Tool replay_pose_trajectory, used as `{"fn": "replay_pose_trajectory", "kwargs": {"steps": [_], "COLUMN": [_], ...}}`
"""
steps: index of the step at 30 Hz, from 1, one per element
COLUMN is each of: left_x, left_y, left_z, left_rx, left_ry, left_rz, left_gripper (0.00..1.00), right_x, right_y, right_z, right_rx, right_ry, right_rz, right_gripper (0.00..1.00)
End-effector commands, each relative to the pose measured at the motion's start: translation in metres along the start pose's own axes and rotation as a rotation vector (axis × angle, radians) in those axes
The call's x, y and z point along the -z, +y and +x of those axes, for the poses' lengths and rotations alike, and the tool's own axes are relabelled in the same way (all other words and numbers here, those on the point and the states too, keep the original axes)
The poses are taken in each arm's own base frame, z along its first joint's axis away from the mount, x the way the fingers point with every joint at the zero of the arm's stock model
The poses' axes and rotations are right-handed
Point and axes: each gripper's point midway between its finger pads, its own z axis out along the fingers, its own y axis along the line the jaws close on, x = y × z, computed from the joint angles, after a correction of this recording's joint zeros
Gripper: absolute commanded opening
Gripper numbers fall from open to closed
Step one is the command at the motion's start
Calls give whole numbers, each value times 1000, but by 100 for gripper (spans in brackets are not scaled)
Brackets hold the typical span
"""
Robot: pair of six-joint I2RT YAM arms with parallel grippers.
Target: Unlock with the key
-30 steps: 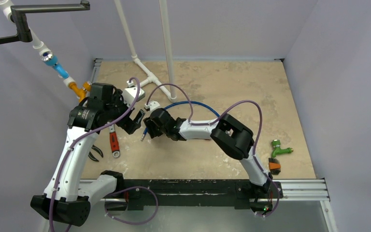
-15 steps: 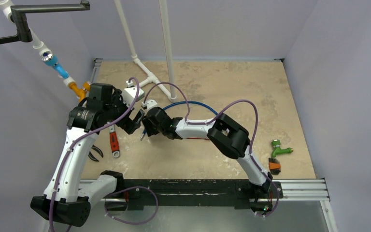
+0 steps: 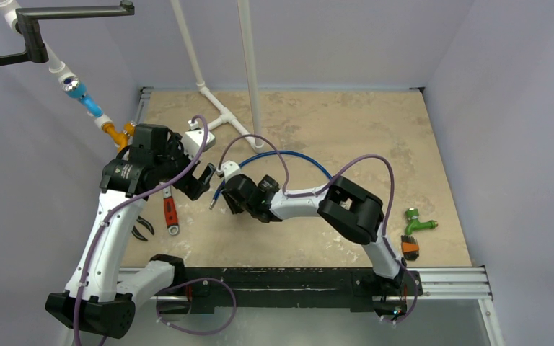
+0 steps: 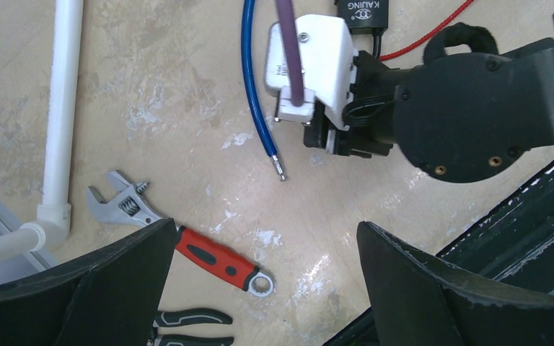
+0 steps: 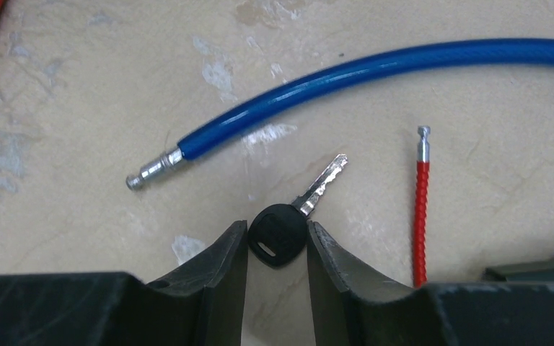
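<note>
A key (image 5: 278, 234) with a black head and silver blade lies on the stone-patterned floor. My right gripper (image 5: 275, 227) is down over it, one finger (image 5: 223, 267) against each side of the black head. The blue cable (image 5: 346, 76) curves past above the key, its metal end (image 5: 148, 175) free on the floor. A thin red cord (image 5: 421, 216) lies to the right of the key. In the top view the right gripper (image 3: 226, 202) sits low beside the blue cable (image 3: 288, 155). My left gripper (image 4: 265, 227) hovers wide open above the floor, holding nothing.
A red-handled adjustable wrench (image 4: 209, 252) and black pliers (image 4: 187, 321) lie under the left gripper. White pipes (image 3: 216, 108) run across the back left. A green tap (image 3: 420, 220) and a small brush (image 3: 409, 246) lie at the right edge.
The right gripper's jaws have narrowed onto the key's black head, and the right arm has shifted slightly nearer. The left arm has not moved.
</note>
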Motion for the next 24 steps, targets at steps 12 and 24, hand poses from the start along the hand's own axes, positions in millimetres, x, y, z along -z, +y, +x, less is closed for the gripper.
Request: {"fn": "replay_pose_trajectory", "kwargs": {"steps": [12, 24], "left_x": [9, -3], "left_y": [-3, -40], "left_z": [-14, 10], "left_rx": [-8, -293], "left_ry": [-55, -111], "left_rz": [13, 221], "left_gripper": [97, 97], "right_x": [80, 138], "right_y": [-19, 20], "right_z": [33, -26], "right_rx": [103, 14], "right_ry": [73, -51], "right_rz": [-90, -340], "right_gripper": [14, 11]}}
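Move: The right gripper, low over the table, already holds the black-headed key. The black padlock lies about 6 cm ahead of it and 10 cm to its right. The blue cable's end is roughly 5 cm to this hand's left and 1 cm back, and the red cable's tip about 6 cm ahead and 2 cm right. From the open left gripper the padlock is some 11 cm ahead, 15 cm right and 22 cm down. Keep the black-headed key pinched and draw the right gripper back and to the right, away from the blue cable's end, about 10 cm and level at first; then lift it some 7 cm while still easing back, turning slightly counter-clockwise. Late on, start the open left gripper back and right a couple of centimetres, swinging about 10 degrees clockwise. ##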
